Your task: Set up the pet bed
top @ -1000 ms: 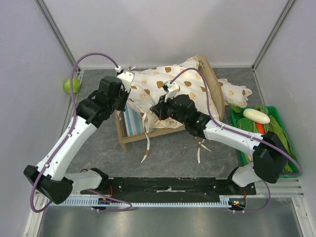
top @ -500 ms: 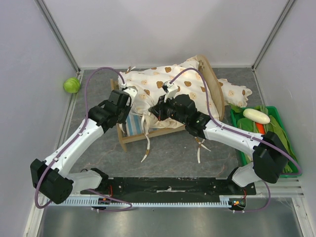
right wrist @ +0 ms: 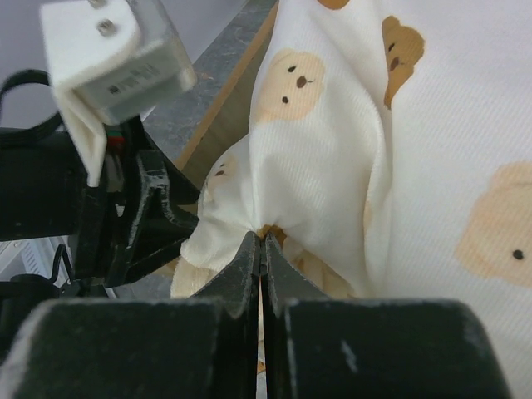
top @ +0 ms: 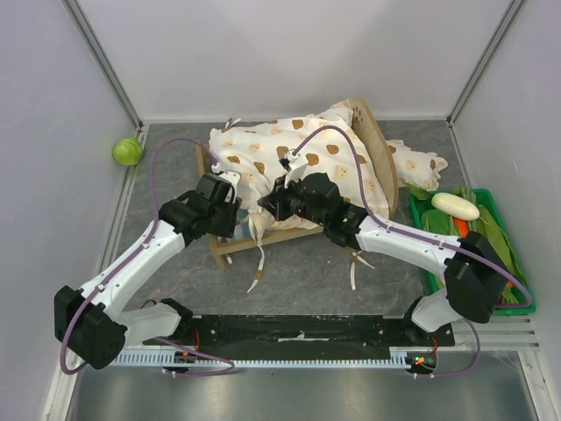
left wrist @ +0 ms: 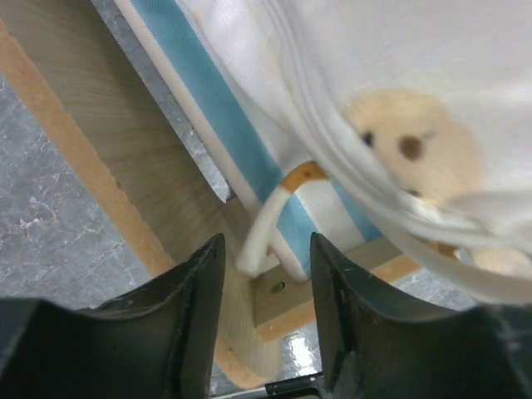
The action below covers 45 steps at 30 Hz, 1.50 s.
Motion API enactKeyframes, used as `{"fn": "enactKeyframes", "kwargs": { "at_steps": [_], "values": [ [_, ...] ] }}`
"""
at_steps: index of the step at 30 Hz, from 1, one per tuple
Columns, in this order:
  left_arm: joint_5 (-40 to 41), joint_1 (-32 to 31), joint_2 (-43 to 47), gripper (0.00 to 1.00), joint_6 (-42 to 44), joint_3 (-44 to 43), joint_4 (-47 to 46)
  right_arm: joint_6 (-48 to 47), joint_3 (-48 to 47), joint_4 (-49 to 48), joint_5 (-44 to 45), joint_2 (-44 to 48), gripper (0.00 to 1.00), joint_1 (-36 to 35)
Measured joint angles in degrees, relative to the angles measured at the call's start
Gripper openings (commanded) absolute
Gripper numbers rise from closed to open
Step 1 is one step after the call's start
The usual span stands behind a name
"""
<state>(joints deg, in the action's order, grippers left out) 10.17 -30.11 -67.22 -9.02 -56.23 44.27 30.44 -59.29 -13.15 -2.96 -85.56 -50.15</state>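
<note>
The pet bed (top: 230, 246) is a light-wood frame with a rounded headboard (top: 379, 145) at the right. A cream bear-print cushion (top: 289, 156) lies rumpled over it, with ties hanging off the front. My right gripper (right wrist: 263, 238) is shut on a bunched fold of the cushion (right wrist: 332, 141) near the front middle of the bed. My left gripper (left wrist: 266, 332) is open at the bed's front-left corner. A loose white tie (left wrist: 270, 216) hangs between its fingers, above the blue-striped base (left wrist: 216, 108) and beside the wooden rail (left wrist: 108, 166). Nothing is gripped there.
A green ball (top: 127, 151) lies at the far left by the wall. A green crate (top: 491, 210) of vegetables and a white oblong (top: 455, 205) stand at the right. A frilled bear-print pillow (top: 419, 165) lies behind the headboard.
My left gripper has come down at the bed's front-left corner and opened, letting go of the cushion. The right gripper has stayed shut on the cushion.
</note>
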Motion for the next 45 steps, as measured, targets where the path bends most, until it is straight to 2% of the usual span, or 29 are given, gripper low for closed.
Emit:
{"fn": "enactKeyframes", "kwargs": {
  "at_steps": [6,12,20,24,31,40,43,45],
  "values": [
    [0.50,-0.13,6.82,0.67,-2.40,-1.11,3.10,-0.66,-1.20,0.28,1.60,-2.19,0.00,-2.45],
    [7.45,0.02,14.29,0.73,-4.70,-2.73,6.64,-2.03,-4.92,0.66,4.83,-5.01,0.00,-4.98],
    [14.49,0.13,19.54,0.74,-6.58,-2.36,7.13,-2.97,-9.79,-0.85,4.66,-7.54,0.00,-5.16],
    [16.50,0.15,20.65,0.75,-7.37,-1.66,7.06,-1.46,-9.42,-6.25,2.27,-7.52,0.01,-5.14],
    [16.98,0.26,22.45,0.74,-8.66,-0.68,6.93,-0.20,-9.97,-7.37,-0.28,-9.25,0.01,-5.95],
    [16.15,0.28,24.35,0.74,-10.08,1.07,6.14,-1.40,-11.32,-3.15,2.10,-18.40,0.02,-7.67],
    [14.80,0.42,24.46,0.74,-10.56,2.01,5.62,-2.08,-13.55,-0.98,3.08,-20.68,0.03,-7.65],
    [13.73,0.42,24.46,0.74,-10.99,2.97,4.79,-2.58,-15.61,0.68,3.72,-21.64,0.13,-7.65]
  ]
}}
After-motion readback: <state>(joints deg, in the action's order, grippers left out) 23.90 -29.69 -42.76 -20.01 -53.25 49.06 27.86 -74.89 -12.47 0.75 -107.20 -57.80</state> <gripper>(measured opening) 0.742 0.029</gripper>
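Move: The right hand already pinches the near-left corner of the bear-print cover. It is headed for the bed's near-left inside corner, about 12 cm to its left, 9 cm back and 11 cm below. The footboard's middle is roughly 17 cm to its left, 1 cm ahead and 11 cm lower. From the left hand, the bed corner is about 2 cm left, 3 cm back and 5 cm below, and the pinched cover is some 9 cm right, 5 cm ahead and 4 cm higher. Still pinching the cover, the right fingers drag its corner about 9 cm left towards the footboard, lifting some 5 cm on the way before sinking well below the starting height. Meanwhile the left hand, already parting its fingers, opens them wider and clears out up and to the left past the footboard, tipping its fingers up and turning about 20 degrees counter-clockwise. ##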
